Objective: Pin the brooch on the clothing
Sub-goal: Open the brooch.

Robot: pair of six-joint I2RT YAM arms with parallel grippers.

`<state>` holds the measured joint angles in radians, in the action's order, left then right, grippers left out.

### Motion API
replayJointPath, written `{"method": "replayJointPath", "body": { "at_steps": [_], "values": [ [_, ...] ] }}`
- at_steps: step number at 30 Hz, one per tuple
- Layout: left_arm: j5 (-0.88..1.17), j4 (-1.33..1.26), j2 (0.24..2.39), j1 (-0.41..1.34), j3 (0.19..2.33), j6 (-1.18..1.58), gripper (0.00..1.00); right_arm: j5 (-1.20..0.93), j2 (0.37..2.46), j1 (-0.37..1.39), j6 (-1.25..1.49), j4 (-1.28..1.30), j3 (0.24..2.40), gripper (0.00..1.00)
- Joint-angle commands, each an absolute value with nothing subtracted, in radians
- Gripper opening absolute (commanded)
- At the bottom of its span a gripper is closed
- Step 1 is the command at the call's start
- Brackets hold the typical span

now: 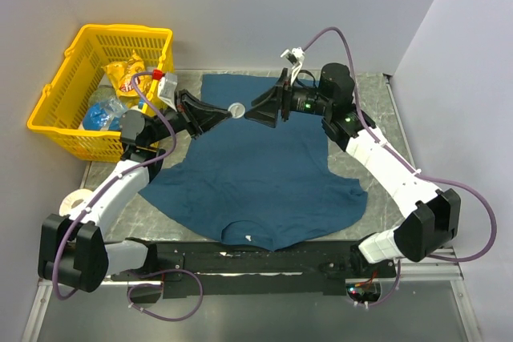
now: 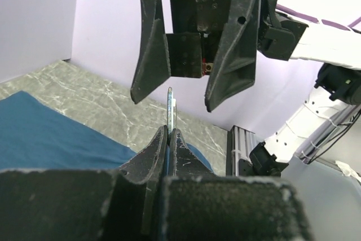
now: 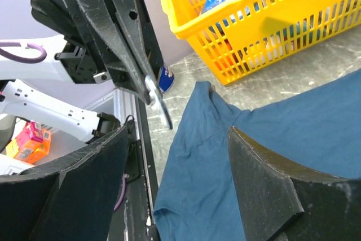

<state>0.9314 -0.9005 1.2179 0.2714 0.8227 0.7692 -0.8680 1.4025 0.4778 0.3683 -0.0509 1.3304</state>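
Observation:
The clothing, a teal-blue T-shirt (image 1: 256, 174), lies spread flat on the table, neck toward the arm bases. Above its far hem, my left gripper (image 1: 227, 111) is shut on the brooch (image 1: 237, 107), a small pale round disc. In the left wrist view the brooch (image 2: 172, 108) stands edge-on, pinched at its lower rim. My right gripper (image 1: 250, 111) faces it from the right, open. Its two fingers (image 2: 152, 55) are still short of the disc. The right wrist view shows the brooch (image 3: 158, 103) sticking out of the left gripper (image 3: 148, 91), ahead of my own spread fingers (image 3: 265, 184).
A yellow basket (image 1: 60, 90) holding snack packets stands at the far left, beside the shirt's sleeve. A white tape roll (image 1: 76, 198) lies near the left arm. A black rail (image 1: 264, 260) runs along the near edge. Walls close in at the back and sides.

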Motion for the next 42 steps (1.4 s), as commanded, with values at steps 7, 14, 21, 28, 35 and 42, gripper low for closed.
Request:
{"method": "replayJointPath", "body": {
  "at_steps": [7,14,21,28,35,42],
  "values": [
    [0.965,-0.919,1.183,0.267,0.827,0.762,0.01,-0.839,1.453,0.525,0.314,-0.018,1.442,0.67],
    [0.968,-0.896,1.184,0.267,0.839,0.753,0.01,-0.824,1.459,0.541,0.290,-0.005,1.451,0.61],
    [0.962,-0.864,1.181,0.267,0.842,0.736,0.01,-0.844,1.463,0.551,0.282,-0.005,1.460,0.59],
    [0.960,-0.859,1.181,0.267,0.845,0.736,0.01,-0.831,1.470,0.558,0.275,0.023,1.470,0.59],
    [0.963,-0.861,1.177,0.267,0.845,0.739,0.01,-0.821,1.480,0.561,0.270,0.034,1.473,0.48],
    [0.977,-0.858,1.177,0.267,0.847,0.742,0.01,-0.808,1.477,0.563,0.278,0.026,1.470,0.43]
  ]
}}
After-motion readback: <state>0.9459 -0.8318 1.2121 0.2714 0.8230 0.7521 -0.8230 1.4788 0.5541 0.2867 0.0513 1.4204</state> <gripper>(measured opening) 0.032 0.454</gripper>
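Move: The left fingers already hold the brooch, its middle some 2 cm right of the left hand and 1 cm ahead. From the right hand the brooch lies about 4 cm left, near level, with the left gripper's tips some 7 cm left and 1 cm back. The clothing's middle lies about 36 cm below the right hand, 2 cm left and level fore and aft. The right hand reaches left about 3 cm, sinking 1 cm, its fingers part closing around the left-held brooch's rim. ##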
